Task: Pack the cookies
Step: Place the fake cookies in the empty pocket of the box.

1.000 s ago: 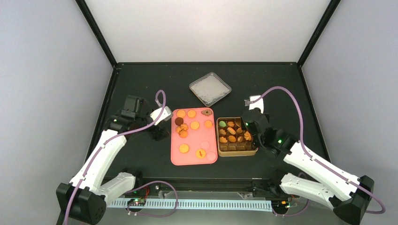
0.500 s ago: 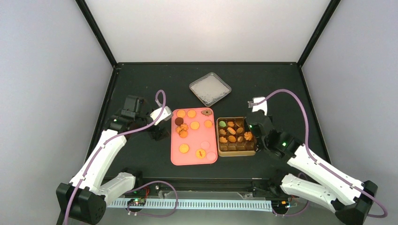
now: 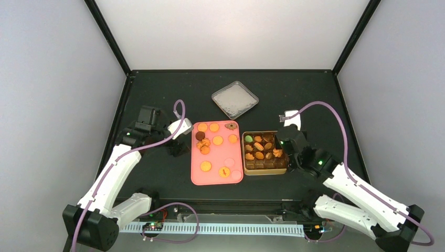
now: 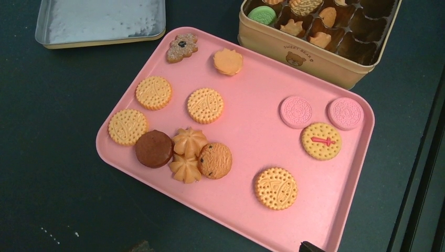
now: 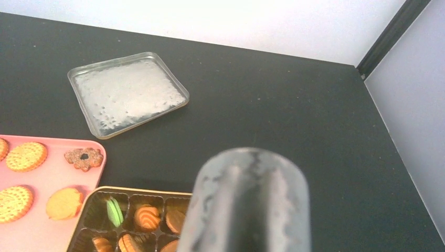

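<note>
Several cookies [image 4: 205, 105] lie loose on the pink tray [image 4: 252, 142]: golden rounds, a dark brown one [image 4: 154, 148] and two pale pink ones [image 4: 296, 111]. More cookies, among them a green one [image 5: 115, 211], sit in the compartments of the tan box [image 3: 264, 169]. My left gripper [image 3: 177, 148] hangs just left of the tray, open and empty; only its dark fingertips [image 4: 310, 247] show in the left wrist view. My right gripper [image 3: 286, 144] is over the box's right side, shut on metal tongs [image 5: 246, 202]. An orange cookie [image 3: 277, 153] shows at the tongs' tip.
The box's silver lid [image 3: 234, 99] lies upside down behind the tray on the black table. Black frame posts rise at the two back corners. The blurred tongs hide much of the box in the right wrist view.
My right arm has shifted slightly nearer and to the right over the box. The left arm and the tray's cookies have not moved.
</note>
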Robot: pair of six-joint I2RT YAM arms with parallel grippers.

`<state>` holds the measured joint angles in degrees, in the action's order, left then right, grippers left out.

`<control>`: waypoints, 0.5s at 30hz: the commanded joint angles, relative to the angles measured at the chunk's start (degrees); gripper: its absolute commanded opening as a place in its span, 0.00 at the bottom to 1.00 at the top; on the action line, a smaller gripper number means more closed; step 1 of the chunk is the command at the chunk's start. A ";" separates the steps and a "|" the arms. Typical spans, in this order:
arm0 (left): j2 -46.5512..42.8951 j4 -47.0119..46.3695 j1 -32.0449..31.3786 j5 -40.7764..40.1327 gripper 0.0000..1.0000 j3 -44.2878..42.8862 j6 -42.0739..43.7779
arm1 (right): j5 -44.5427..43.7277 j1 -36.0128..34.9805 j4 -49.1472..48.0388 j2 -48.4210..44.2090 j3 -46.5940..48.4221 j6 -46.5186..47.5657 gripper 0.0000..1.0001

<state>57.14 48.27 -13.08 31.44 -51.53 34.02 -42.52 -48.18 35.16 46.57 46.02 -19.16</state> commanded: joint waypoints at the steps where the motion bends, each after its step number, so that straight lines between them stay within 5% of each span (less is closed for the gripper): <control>1: -0.12 1.66 0.51 0.90 0.75 -2.35 0.96 | 1.05 0.20 -3.31 2.25 4.36 1.42 0.29; 15: -0.32 1.68 0.52 0.28 0.74 -1.92 1.58 | 1.49 0.26 -6.82 11.50 4.50 5.03 0.25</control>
<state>57.12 48.82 -13.06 31.46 -51.59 34.83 -39.59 -48.18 29.91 58.94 51.64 -15.64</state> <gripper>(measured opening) 0.744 0.259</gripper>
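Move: The right hand, holding the metal tongs, has the star-shaped cookie at the tin's right edge roughly 20 cm below it, about 5 cm left and 3 cm back. The almond cookie lies some 9 cm left of the hand and level with it; the green cookie is 18 cm left, 4 cm ahead. The empty pocket row's middle is 11 cm left, 8 cm back. From the idle left hand, the star-shaped cookie lies about 41 cm right, 1 cm ahead and 16 cm below. Still gripping the tongs, the right hand carries them left and forward in a low arc over the tin towards the green cookie's side, about 5 cm in all. It rises some 1.5 cm on the way and sinks back to its starting height, slowing at the end, with the wrist turning only slightly counter-clockwise and the fingers' grip practically unchanged. ##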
